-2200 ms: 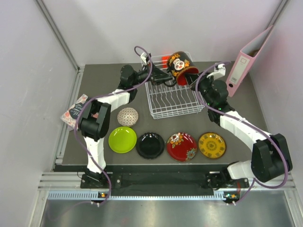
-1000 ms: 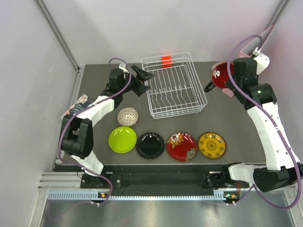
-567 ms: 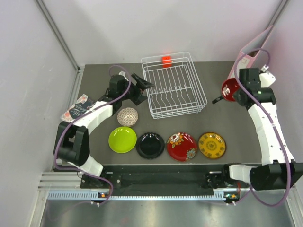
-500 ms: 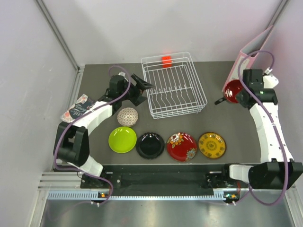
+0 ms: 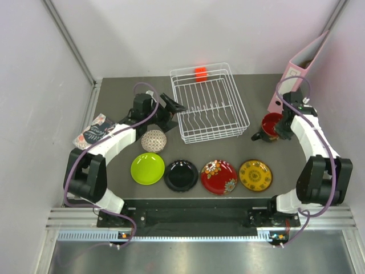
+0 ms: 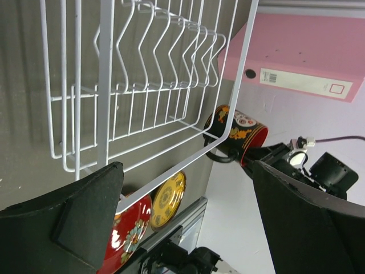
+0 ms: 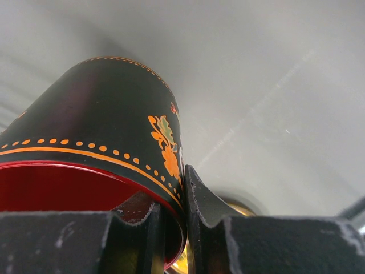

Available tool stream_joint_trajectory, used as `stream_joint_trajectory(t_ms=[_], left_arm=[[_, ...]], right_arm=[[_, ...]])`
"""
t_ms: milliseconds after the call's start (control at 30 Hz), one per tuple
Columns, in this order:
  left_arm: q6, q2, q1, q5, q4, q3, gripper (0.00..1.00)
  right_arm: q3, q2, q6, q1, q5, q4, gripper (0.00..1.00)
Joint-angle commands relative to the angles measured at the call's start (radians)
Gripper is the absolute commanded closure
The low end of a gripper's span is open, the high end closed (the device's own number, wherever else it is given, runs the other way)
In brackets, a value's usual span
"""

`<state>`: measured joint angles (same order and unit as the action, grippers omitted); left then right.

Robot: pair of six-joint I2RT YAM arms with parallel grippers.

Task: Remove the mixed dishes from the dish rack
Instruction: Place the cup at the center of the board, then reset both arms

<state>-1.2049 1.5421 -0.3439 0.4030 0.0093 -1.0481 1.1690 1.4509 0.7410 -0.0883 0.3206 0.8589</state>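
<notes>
The white wire dish rack (image 5: 239,94) stands at the back centre with nothing in it; its wires (image 6: 105,85) fill the left wrist view. Right of it the dark mug (image 5: 267,127) is upright, red inside showing. My right gripper (image 5: 278,128) is shut on its rim, one finger inside and one outside (image 7: 174,211); I cannot tell whether the mug (image 7: 102,131) touches the table. My left gripper (image 5: 171,105) hangs open and holds nothing by the rack's left side (image 6: 188,188). In front lie the beige bowl (image 5: 154,140) and the lime (image 5: 147,168), black (image 5: 181,175), red floral (image 5: 219,176) and yellow (image 5: 255,174) plates.
A pink ring binder (image 5: 299,74) stands upright just behind the mug. A patterned booklet (image 5: 94,130) lies at the table's left edge. A small red object (image 5: 200,72) sits behind the rack. Grey walls close in on both sides.
My right arm carried the mug away from above the rack, swung right and lowered it beside the rack. My left gripper drew back from the rack to its left side and opened.
</notes>
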Motion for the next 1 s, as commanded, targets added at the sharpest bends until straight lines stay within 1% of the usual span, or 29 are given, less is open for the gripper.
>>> stream_joint_trajectory(t_ms=[0,100,233,333,367,433,467,533,633,967], left_arm=[[0.025,-0.016,-0.010,0.007,-0.005,0.007,0.01],[0.044,-0.016,-0.010,-0.007,-0.049,0.000,0.01],[0.054,-0.013,-0.010,-0.016,-0.069,-0.009,0.01],[0.056,-0.007,-0.010,-0.016,-0.072,-0.013,0.01],[0.056,-0.007,-0.010,-0.015,-0.072,-0.015,0.01],[0.056,0.003,-0.012,-0.016,-0.072,-0.020,0.01],[0.056,0.004,-0.012,-0.012,-0.074,-0.021,0.01],[0.057,0.015,-0.012,-0.010,-0.074,-0.027,0.01],[0.059,0.023,-0.014,-0.004,-0.072,-0.035,0.01],[0.064,0.043,-0.015,0.008,-0.075,-0.058,0.01]], right_arm=[[0.035,0.022,-0.002,-0.014,-0.014,-0.172,1.00],[0.020,0.068,-0.014,-0.028,-0.031,-0.201,1.00],[0.012,0.133,-0.018,-0.045,-0.064,-0.213,1.00],[0.020,0.149,-0.018,-0.045,-0.086,-0.215,0.89],[0.023,0.152,-0.019,-0.045,-0.089,-0.213,0.80],[0.024,0.146,-0.022,-0.045,-0.097,-0.215,0.71],[0.024,0.143,-0.023,-0.045,-0.100,-0.213,0.63],[0.023,0.123,-0.028,-0.044,-0.104,-0.215,0.56],[0.023,0.083,-0.029,-0.045,-0.117,-0.218,0.50],[0.130,-0.063,-0.038,-0.039,-0.163,-0.135,0.48]])
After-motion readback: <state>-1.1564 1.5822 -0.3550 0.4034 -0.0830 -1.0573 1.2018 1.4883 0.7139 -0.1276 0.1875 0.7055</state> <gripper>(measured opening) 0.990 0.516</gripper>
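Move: The right hand still holds the cup by its rim wall; the bare spot for it lies roughly 2 cm ahead, 4 cm left and 8 cm below the hand. The yellow plate is about 16 cm back and 12 cm left of the hand, the dish rack some 13 cm ahead and 30 cm left, and the pink folder about 14 cm ahead and 3 cm right. From the left hand the spot is some 5 cm back, 37 cm right and 16 cm down. The right hand, still pinching the cup's wall, lowers it about 4 cm while easing some 3 cm forward to the bare table right of the rack, then opens its fingers to about half and lets the cup go. Drifting a little farther forward, it lifts away about 5 cm with the fingers tipping slightly up and forward, while the left hand, open and empty, sinks about 3 cm beside the rack. ##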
